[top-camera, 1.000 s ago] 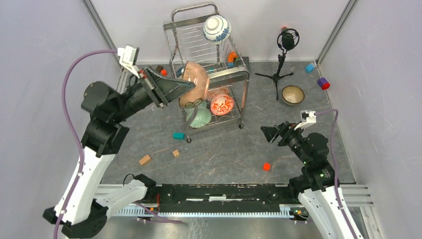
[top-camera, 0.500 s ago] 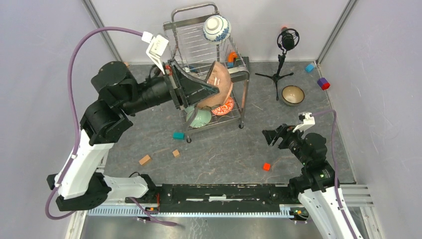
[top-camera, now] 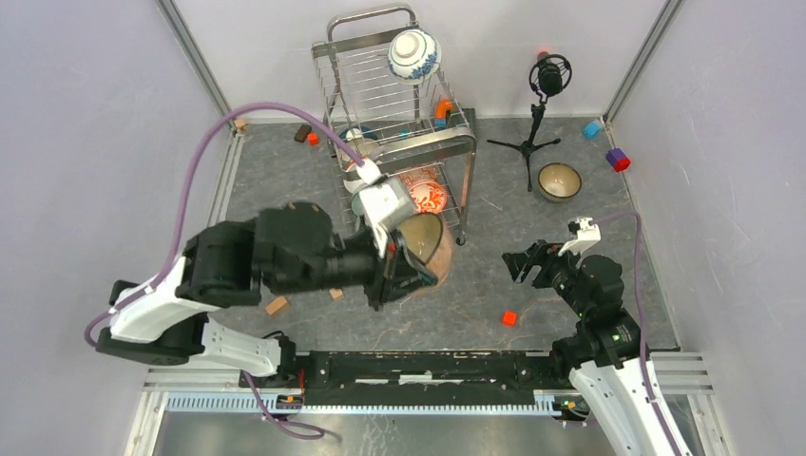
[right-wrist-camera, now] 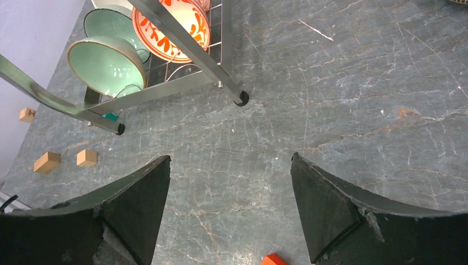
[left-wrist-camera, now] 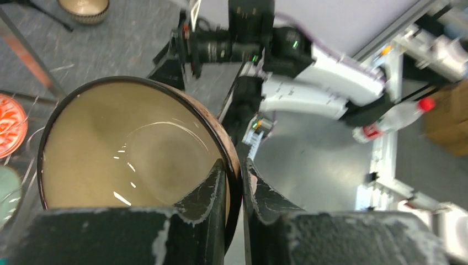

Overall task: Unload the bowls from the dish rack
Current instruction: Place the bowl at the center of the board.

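Note:
My left gripper is shut on the rim of a brown bowl with a tan inside, held tilted above the table in front of the dish rack. One finger is inside the rim and one outside. A blue-and-white bowl sits on the rack's top tier. On the lower tier stand a red-and-white floral bowl and pale green bowls. Another brown bowl rests on the table at the right. My right gripper hangs open over bare table.
A black microphone tripod stands right of the rack. Small blocks lie about: red, tan, blue, purple and red. The rack's feet stand just ahead of my right gripper. Grey walls close in both sides.
My left arm has swung the brown bowl out of the rack and down toward the near middle of the table. The right gripper has barely moved.

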You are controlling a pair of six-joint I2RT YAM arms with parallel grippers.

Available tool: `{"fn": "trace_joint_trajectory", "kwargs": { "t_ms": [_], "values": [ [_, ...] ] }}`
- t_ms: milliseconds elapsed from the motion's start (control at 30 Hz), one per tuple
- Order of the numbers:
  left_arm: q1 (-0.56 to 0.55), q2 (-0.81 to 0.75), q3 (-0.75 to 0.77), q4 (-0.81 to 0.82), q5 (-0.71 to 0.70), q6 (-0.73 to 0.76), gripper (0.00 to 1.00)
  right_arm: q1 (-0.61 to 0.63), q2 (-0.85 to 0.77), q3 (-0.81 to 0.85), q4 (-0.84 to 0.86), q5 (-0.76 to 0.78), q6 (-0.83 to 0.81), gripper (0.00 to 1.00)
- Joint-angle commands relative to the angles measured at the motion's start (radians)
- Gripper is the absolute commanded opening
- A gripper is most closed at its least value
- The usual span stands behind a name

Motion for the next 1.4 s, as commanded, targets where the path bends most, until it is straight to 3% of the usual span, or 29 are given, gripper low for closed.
{"fn": "trace_joint_trajectory", "kwargs": {
  "t_ms": [0,233,400,800,1033,1367],
  "values": [
    [-0.197,0.005,-0.042,-0.028,-0.415,0.162,0.02,-0.004,-0.016,0.039,-0.042,-0.007,-0.026,0.86],
    [-0.359,-0.038,-0.296,-0.011,-0.656,0.188,0.02,-0.002,-0.075,-0.052,-0.045,-0.074,-0.005,0.85],
    [-0.418,-0.067,-0.499,0.066,-0.712,0.224,0.02,-0.003,-0.077,-0.074,-0.049,-0.090,-0.015,0.86],
    [-0.422,-0.155,-0.914,0.441,-0.648,0.524,0.02,-0.004,0.097,-0.051,0.052,-0.115,-0.045,0.86],
    [-0.422,-0.109,-1.034,0.535,-0.569,0.657,0.02,0.021,0.204,0.015,0.050,-0.114,-0.105,0.84],
    [-0.420,0.034,-1.120,0.661,-0.475,0.794,0.02,0.202,0.353,0.092,0.051,0.040,-0.149,0.85]
  ]
}}
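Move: The left hand holds the copper-coloured bowl by its rim; the bare spot at the board's front centre lies about 45 cm below it, some 5 cm ahead and 3 cm to its right. From this hand, at table height, the small wooden cube is about 11 cm ahead and 17 cm left, the orange cube 5 cm ahead and 24 cm right. From the empty right hand that spot lies about 11 cm back, 24 cm left and 17 cm below. Left hand lowers the rim-pinched bowl some 35 cm towards the front-centre spot, levelling it; right sinks 5 cm. ##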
